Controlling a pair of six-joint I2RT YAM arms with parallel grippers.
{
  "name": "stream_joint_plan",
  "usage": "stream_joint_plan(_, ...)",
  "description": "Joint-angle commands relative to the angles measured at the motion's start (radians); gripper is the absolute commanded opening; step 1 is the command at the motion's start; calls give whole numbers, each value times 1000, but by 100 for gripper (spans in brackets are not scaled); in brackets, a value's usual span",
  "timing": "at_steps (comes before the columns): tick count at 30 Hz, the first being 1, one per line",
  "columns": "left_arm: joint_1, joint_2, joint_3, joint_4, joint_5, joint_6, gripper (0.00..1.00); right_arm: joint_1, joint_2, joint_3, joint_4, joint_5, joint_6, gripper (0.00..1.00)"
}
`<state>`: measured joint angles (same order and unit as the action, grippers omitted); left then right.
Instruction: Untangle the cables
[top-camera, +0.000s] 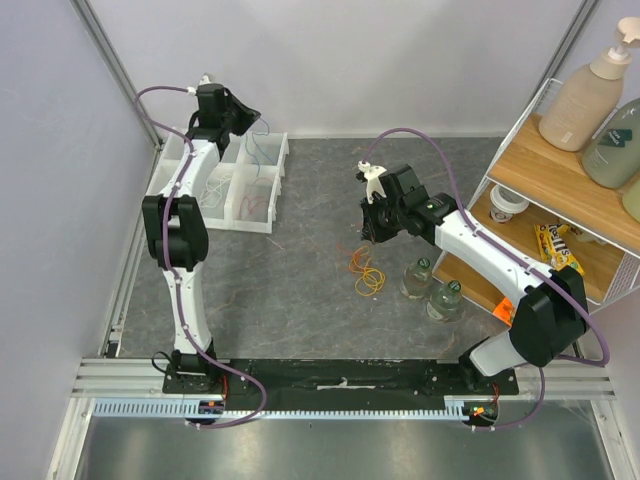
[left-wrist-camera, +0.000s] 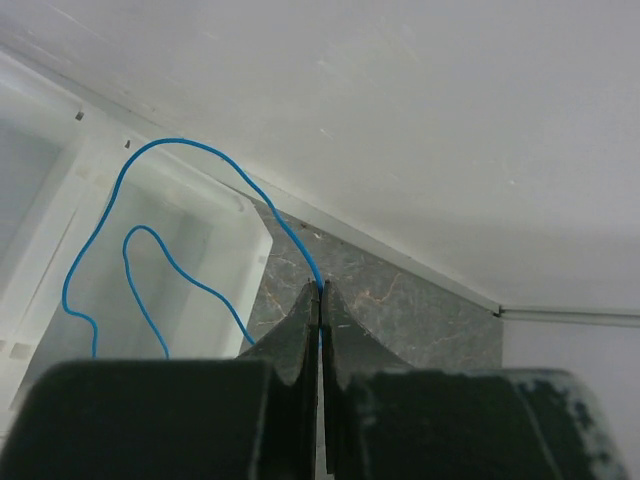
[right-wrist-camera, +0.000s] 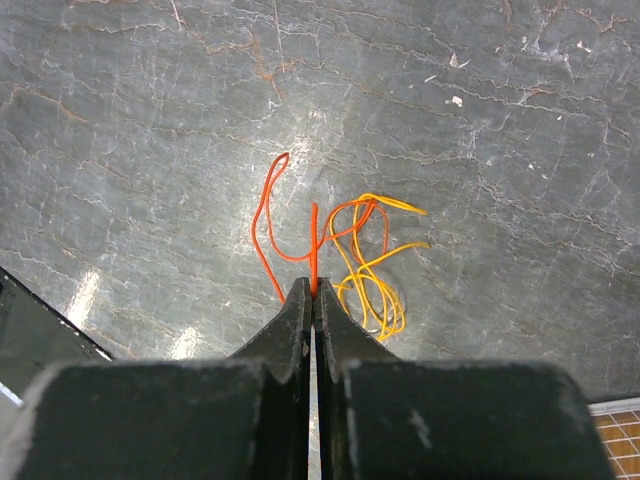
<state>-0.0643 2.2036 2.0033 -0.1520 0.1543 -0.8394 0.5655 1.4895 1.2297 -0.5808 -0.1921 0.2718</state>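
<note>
My left gripper (left-wrist-camera: 320, 288) is shut on a thin blue cable (left-wrist-camera: 100, 225). Its loop hangs over a compartment of the white divided tray (left-wrist-camera: 240, 215). From above, this gripper (top-camera: 255, 125) is at the tray's (top-camera: 278, 190) far right corner. My right gripper (right-wrist-camera: 314, 285) is shut on an orange cable (right-wrist-camera: 262, 225), well above the grey table. The orange cable is still crossed with a yellow cable (right-wrist-camera: 375, 290) lying in loops to its right. In the top view the orange and yellow bundle (top-camera: 366, 272) lies just below the right gripper (top-camera: 372, 235).
Two small clear bottles with green caps (top-camera: 418, 275) (top-camera: 445, 298) stand to the right of the bundle. A wire and wood shelf (top-camera: 560, 190) with bottles, a cup and candy fills the right side. White walls close off the back and left.
</note>
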Motion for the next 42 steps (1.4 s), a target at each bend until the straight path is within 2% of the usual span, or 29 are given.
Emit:
stream_joint_plan(1, -5, 85, 120, -116, -10, 49, 2, -4, -6, 25, 7, -26, 7, 0)
stream_joint_plan(6, -12, 93, 124, -213, -33, 51, 2, -4, -5, 31, 4, -26, 18, 0)
stream_joint_plan(7, -11, 81, 121, -233, -53, 49, 6, -4, -5, 33, 4, -26, 20, 0)
stream_joint_plan(8, -12, 61, 111, -241, -68, 60, 12, -4, -5, 34, 4, -26, 20, 0)
stream_joint_plan(13, -8, -13, 124, -253, -93, 114, 61, -3, 5, 48, 6, -46, 27, 0)
stream_joint_plan(14, -6, -30, 129, -261, -93, 120, 68, -6, 8, 53, 7, -50, 29, 0)
stream_joint_plan(18, -3, -146, 77, -307, -110, 149, 70, -3, 11, 47, 27, -90, 53, 0)
stream_joint_plan(21, 3, -280, -64, -333, -111, 154, 68, -3, 9, 34, 27, -102, 64, 0)
stream_joint_plan(24, 1, -460, -287, -311, -35, 132, 64, -3, 5, 19, 27, -99, 67, 0)
stream_joint_plan(29, -25, -835, -773, -140, 241, 102, 58, -3, 5, 17, 50, -157, 116, 0)
stream_joint_plan(32, -118, -1063, -983, -71, 316, 123, 59, 4, 8, 25, 99, -251, 180, 0)
stream_joint_plan(36, -271, -1283, -1161, -70, 350, 77, 68, 10, 5, 19, 221, -390, 294, 0)
stream_joint_plan(39, -377, -1373, -1261, -40, 347, -13, 76, 14, -5, -16, 346, -483, 429, 0)
stream_joint_plan(42, -480, -1397, -1292, -17, 318, -29, 77, 19, -6, -36, 395, -515, 516, 0)
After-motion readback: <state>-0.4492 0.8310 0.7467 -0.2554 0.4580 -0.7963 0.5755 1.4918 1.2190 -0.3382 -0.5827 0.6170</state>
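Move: The left gripper holds the blue cable over the white tray's far-right compartment, whose middle is about 3 cm ahead, 2 cm left and 19 cm below. The red cable's compartment is about 11 cm back and 2 left, the white cable's some 9 back and 12 left. From the right gripper, closed on an orange strand, the orange-yellow tangle lies 2 cm ahead and 15 below; the near bottle is about 3 back, 12 right. Lower the left gripper about 6 cm over the tray compartment and open it wide to let go of the blue cable, then lift clear and sweep back some 40 cm and to the right, turning clockwise about 40 degrees towards the orange strand. Late on, keep the right gripper pinched on that strand and carry it left and up to meet it, its left side rolling up. ##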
